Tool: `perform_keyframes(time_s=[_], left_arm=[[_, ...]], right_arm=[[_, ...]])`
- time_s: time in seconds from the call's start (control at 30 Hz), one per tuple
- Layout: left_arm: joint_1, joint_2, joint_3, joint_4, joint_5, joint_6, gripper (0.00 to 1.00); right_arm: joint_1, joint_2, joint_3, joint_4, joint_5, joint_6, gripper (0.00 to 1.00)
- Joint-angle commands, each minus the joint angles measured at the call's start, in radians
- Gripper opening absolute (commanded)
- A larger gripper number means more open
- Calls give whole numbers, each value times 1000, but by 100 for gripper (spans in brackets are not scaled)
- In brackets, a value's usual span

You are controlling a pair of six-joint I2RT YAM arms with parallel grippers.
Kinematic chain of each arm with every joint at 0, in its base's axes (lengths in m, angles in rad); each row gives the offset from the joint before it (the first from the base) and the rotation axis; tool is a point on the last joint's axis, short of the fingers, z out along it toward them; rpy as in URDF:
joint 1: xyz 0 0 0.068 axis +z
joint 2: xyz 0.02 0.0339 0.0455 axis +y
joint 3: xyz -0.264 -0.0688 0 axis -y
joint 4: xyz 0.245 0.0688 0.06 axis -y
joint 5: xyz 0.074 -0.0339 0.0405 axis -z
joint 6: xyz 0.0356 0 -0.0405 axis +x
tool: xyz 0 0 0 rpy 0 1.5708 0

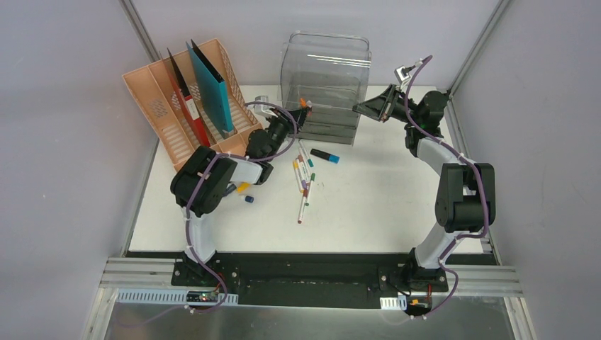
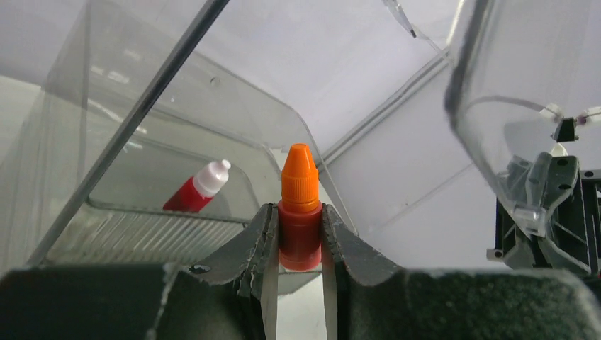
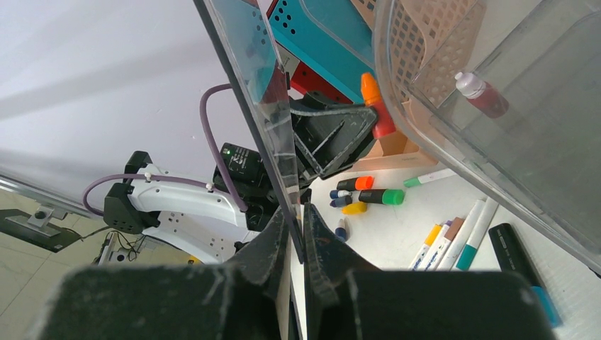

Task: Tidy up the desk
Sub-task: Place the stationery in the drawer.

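The white desk (image 1: 397,205) carries a clear grey drawer box (image 1: 326,71) at the back. My left gripper (image 1: 301,112) is at the box's left front, shut on a small red bottle with an orange cap (image 2: 299,191), which stands upright between the jaws (image 2: 300,223). A second red bottle with a white cap (image 2: 200,188) lies inside the clear drawer. My right gripper (image 1: 363,108) is at the box's right side. In the right wrist view it (image 3: 298,216) is shut on a thin clear plastic drawer panel (image 3: 248,92).
A peach file rack (image 1: 159,106) at the back left holds a teal folder (image 1: 212,88) and a red folder (image 1: 186,99). Several pens (image 1: 305,177) and a blue-capped black marker (image 1: 324,155) lie mid-desk. Small yellow (image 1: 243,188) and blue (image 1: 249,200) bits lie by the left arm.
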Motion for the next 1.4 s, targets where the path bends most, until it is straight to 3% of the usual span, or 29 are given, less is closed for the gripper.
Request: perform_keyframes(time_s=[0.0, 0.73, 0.87, 1.13, 1.37], left_arm=[[5, 48, 74, 144, -80, 70, 0], [-26, 149, 224, 104, -253, 528, 10], [-32, 159, 240, 86, -266, 567, 17], [-38, 162, 242, 60, -281, 574, 48], [-43, 113, 212, 41, -247, 556, 49]], right_arm=[[20, -4, 17, 11, 2, 21, 6], [23, 3, 18, 10, 1, 20, 6], [22, 6, 18, 11, 1, 20, 6], [23, 6, 18, 10, 0, 20, 6], [24, 5, 19, 9, 0, 21, 6]])
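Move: The left hand, already holding the orange-capped bottle, has its place in the clear drawer about 7 cm ahead, 3 cm to its left and 3 cm below. The red white-capped bottle already lies in there, some 7 cm ahead, 1 cm to the left and 3 cm down; the raised clear lid's front edge is about 2 cm ahead, 6 cm right and 6 cm above. From the right hand that drawer place lies roughly 7 cm ahead, 16 cm left and 9 cm lower. The left fingers let go of the orange-capped bottle inside the clear drawer, opening to about half once the hand has gone some 6 cm forward and a little left, in under the raised lid. On the way in, the hand turns counter-clockwise and rolls its left side up, each about 20 degrees, and tips its fingers upward. The right hand stays put and keeps its pinch on the lid, holding it up. ##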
